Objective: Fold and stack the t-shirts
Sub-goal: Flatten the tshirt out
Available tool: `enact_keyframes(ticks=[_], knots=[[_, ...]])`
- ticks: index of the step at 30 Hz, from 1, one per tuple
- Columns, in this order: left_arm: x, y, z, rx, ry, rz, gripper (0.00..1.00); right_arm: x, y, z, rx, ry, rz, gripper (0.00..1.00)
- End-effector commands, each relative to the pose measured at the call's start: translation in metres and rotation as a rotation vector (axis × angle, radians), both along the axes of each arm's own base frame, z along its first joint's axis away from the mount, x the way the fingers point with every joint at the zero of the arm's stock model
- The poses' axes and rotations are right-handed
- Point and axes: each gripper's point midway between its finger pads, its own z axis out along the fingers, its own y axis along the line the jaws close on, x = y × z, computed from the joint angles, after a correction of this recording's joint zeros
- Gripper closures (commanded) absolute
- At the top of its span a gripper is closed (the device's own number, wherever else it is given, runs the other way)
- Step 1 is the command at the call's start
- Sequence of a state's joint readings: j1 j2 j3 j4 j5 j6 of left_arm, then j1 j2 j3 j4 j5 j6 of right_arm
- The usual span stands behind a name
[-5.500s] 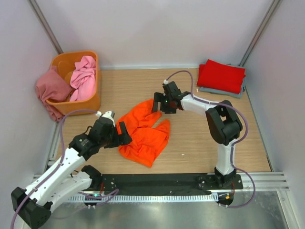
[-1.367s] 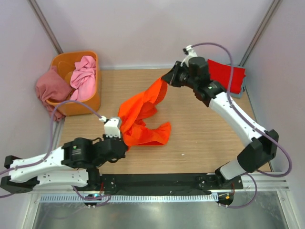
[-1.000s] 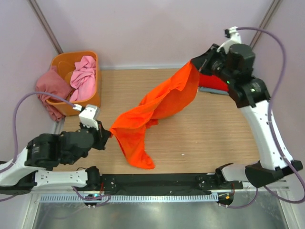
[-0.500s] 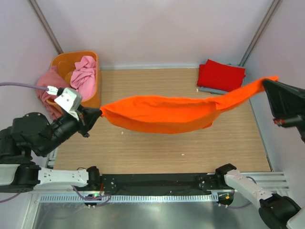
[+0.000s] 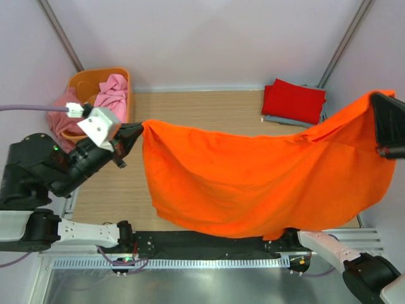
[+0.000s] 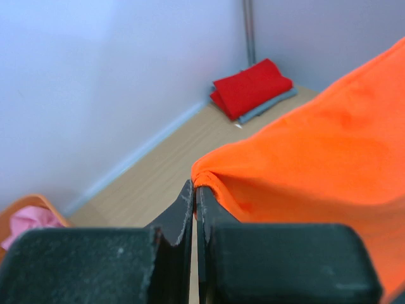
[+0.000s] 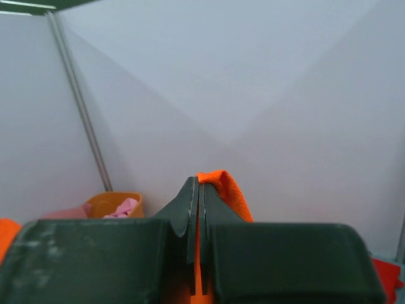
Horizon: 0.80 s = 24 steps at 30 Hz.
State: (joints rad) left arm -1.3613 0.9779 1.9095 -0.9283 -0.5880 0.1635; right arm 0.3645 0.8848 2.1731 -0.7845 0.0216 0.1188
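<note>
The bright orange t-shirt [image 5: 266, 183] hangs stretched in the air as a wide sheet above the table, held between both grippers. My left gripper [image 5: 138, 130] is shut on its left corner; the left wrist view shows that gripper [image 6: 195, 187] pinching the hem of the orange t-shirt [image 6: 316, 139]. At the right edge my right gripper [image 5: 380, 98] is raised high and shut on the other corner, with orange cloth [image 7: 224, 187] poking out between its tips [image 7: 199, 183]. A folded red t-shirt [image 5: 293, 100] lies on a folded grey-blue one [image 5: 288, 121] at the back right.
An orange plastic tub [image 5: 101, 75] stands at the back left with a light pink shirt [image 5: 112, 92] inside and a dusty rose shirt [image 5: 63, 111] draped over its left side. Grey walls close in the wooden table [image 5: 209, 111] on three sides.
Both arms have risen and drawn further apart. The orange t-shirt, bunched into a narrow band half a second ago, now hangs open as a broad sheet.
</note>
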Motion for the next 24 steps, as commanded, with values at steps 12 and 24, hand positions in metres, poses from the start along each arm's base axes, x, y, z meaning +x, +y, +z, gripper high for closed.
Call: enact_keyframes(ticks=[12, 24], knots=[[0.171, -0.022, -0.117, 0.125, 0.155, 0.257, 1.0, 0.353, 0.042, -0.227, -0.189, 0.686, -0.353, 0.99], [0.4, 0.032, -0.28, 0.065, 0.825, 0.575, 0.12, 0.544, 0.038, -0.398, -0.052, 0.978, -0.331, 0.0]])
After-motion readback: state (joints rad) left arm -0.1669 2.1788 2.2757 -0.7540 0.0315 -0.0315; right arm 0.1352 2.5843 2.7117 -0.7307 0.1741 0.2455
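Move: Each hand still pinches an upper corner of the hanging orange t-shirt. From the left hand, the far strip of table where its corner goes is about 46 cm ahead, 5 cm left and 51 cm below; the orange bin is some 33 cm ahead, 23 cm left. The right hand's landing place is about 52 cm ahead, 1 cm left, 64 cm below, with the folded red t-shirt 6 cm nearer and 12 cm to the right of it. Forward and down together, in one fast sweep, both hands fling the held t-shirt out towards the table's far edge: the right about 55 cm forward and nearly as far down, the left some 45 cm forward and 30 cm down. The wrists tip downward, the left also turning counter-clockwise, the right clockwise; late in the sweep both grippers open wide and let go of the corners. ##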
